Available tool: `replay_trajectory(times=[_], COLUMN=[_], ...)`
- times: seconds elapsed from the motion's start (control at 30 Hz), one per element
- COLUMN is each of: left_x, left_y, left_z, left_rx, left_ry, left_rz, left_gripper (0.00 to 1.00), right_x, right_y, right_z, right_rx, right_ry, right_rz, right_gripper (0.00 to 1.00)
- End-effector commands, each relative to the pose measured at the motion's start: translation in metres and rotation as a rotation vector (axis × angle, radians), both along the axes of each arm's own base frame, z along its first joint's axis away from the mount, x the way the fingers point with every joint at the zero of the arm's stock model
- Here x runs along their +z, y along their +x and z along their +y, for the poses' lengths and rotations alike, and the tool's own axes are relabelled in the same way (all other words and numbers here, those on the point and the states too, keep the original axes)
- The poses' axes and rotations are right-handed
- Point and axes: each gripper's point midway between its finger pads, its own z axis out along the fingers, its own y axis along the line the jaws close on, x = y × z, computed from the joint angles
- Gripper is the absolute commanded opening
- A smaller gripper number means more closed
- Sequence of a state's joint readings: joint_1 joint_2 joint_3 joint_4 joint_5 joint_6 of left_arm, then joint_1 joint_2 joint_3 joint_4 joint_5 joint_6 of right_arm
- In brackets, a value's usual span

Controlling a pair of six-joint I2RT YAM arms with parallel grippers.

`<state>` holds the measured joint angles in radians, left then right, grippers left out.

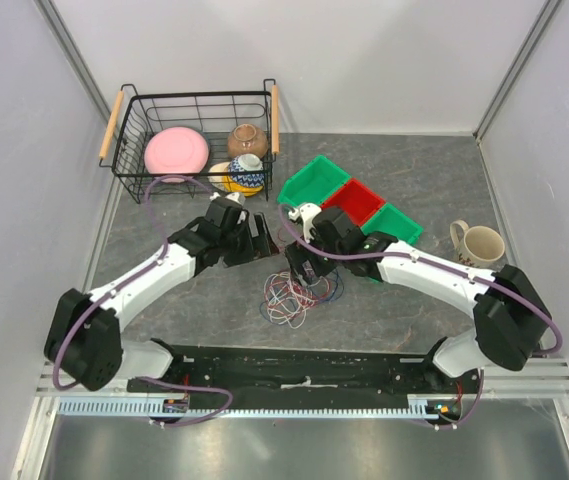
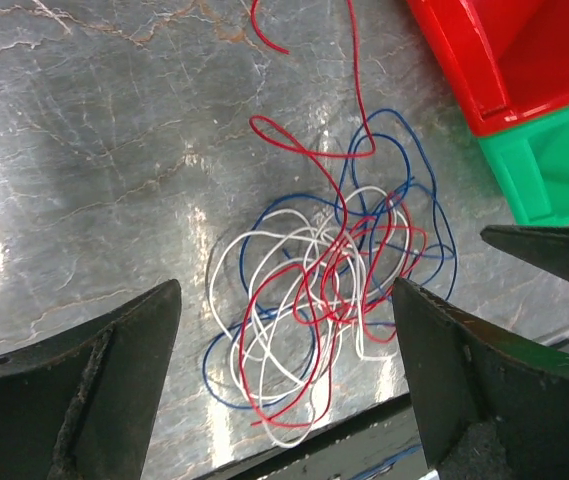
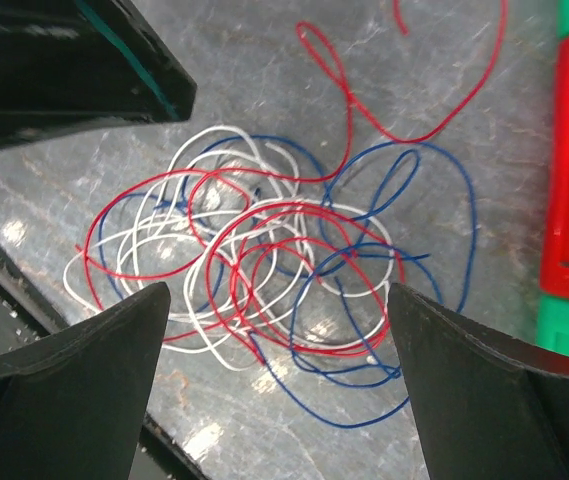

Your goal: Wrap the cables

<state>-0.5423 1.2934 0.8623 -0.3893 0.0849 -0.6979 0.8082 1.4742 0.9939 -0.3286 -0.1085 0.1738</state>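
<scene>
The cables lie in one loose tangle of red, white and blue wires on the grey table, near its front edge. In the left wrist view the cables sit below and between the fingers of my left gripper, which is open and holds nothing. One red strand trails away toward the bins. My right gripper hovers over the same cables, open too and empty. From above, the left gripper and right gripper face each other just behind the tangle.
A black wire basket at the back left holds a pink plate and bowls. A row of green and red bins stands right of centre. A mug sits far right. A black rail borders the front.
</scene>
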Motion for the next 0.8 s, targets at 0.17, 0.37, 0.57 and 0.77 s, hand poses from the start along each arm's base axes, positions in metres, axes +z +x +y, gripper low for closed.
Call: replay_trajectory(times=[0.17,0.37,0.57,0.77], left_x=[-0.007,-0.016,-0.032,-0.047], left_y=[0.040,0.056,0.060,0.063], left_z=[-0.044,-0.055,-0.054,-0.056], left_rx=[-0.028,-0.048,0.102,0.131], left_ry=[-0.095,-0.074,-0.110,-0.067], left_rz=[-0.011,0.015,0.097,0.182], left_gripper=[0.90,0.88,0.74,0.68], right_x=[0.047,0.058,0.058,0.061], right_y=[0.034,0.029,0.034,0.037], right_z=[-0.029,-0.041,-0.053,-0.060], right_rx=[-0.140,-0.165,-0.221,-0.246], right_ry=[-0.014,-0.006,-0.042,-0.060], right_rz=[-0.241,-0.273,-0.295,-0.320], right_gripper=[0.98,0.98,0.98,0.98])
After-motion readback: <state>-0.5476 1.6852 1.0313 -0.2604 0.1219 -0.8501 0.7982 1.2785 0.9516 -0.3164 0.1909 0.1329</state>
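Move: The left hand heads for the red cable's loop at the outer edge of the tangle, about 6 cm ahead, 5 cm to its right and some 9 cm below. The tangle's middle lies 7 cm nearer than that loop, the red cable's loose end some 5 cm beyond it, and the red bin 9 cm farther out and 11 cm right of it. From the right hand the loop is roughly 8 cm ahead, 2 cm left and 8 cm down. No touch can be made out: the left hand heads forward, down and to the right, about 5 cm each way, to bring its fingers astride the red loop, tipping slightly steeper and narrowing from almost wide open to some two thirds. The right hand, open, clears the tangle, rising about 5 cm and drifting right and forward towards the bins as its fingers tilt outward some 15 degrees. ##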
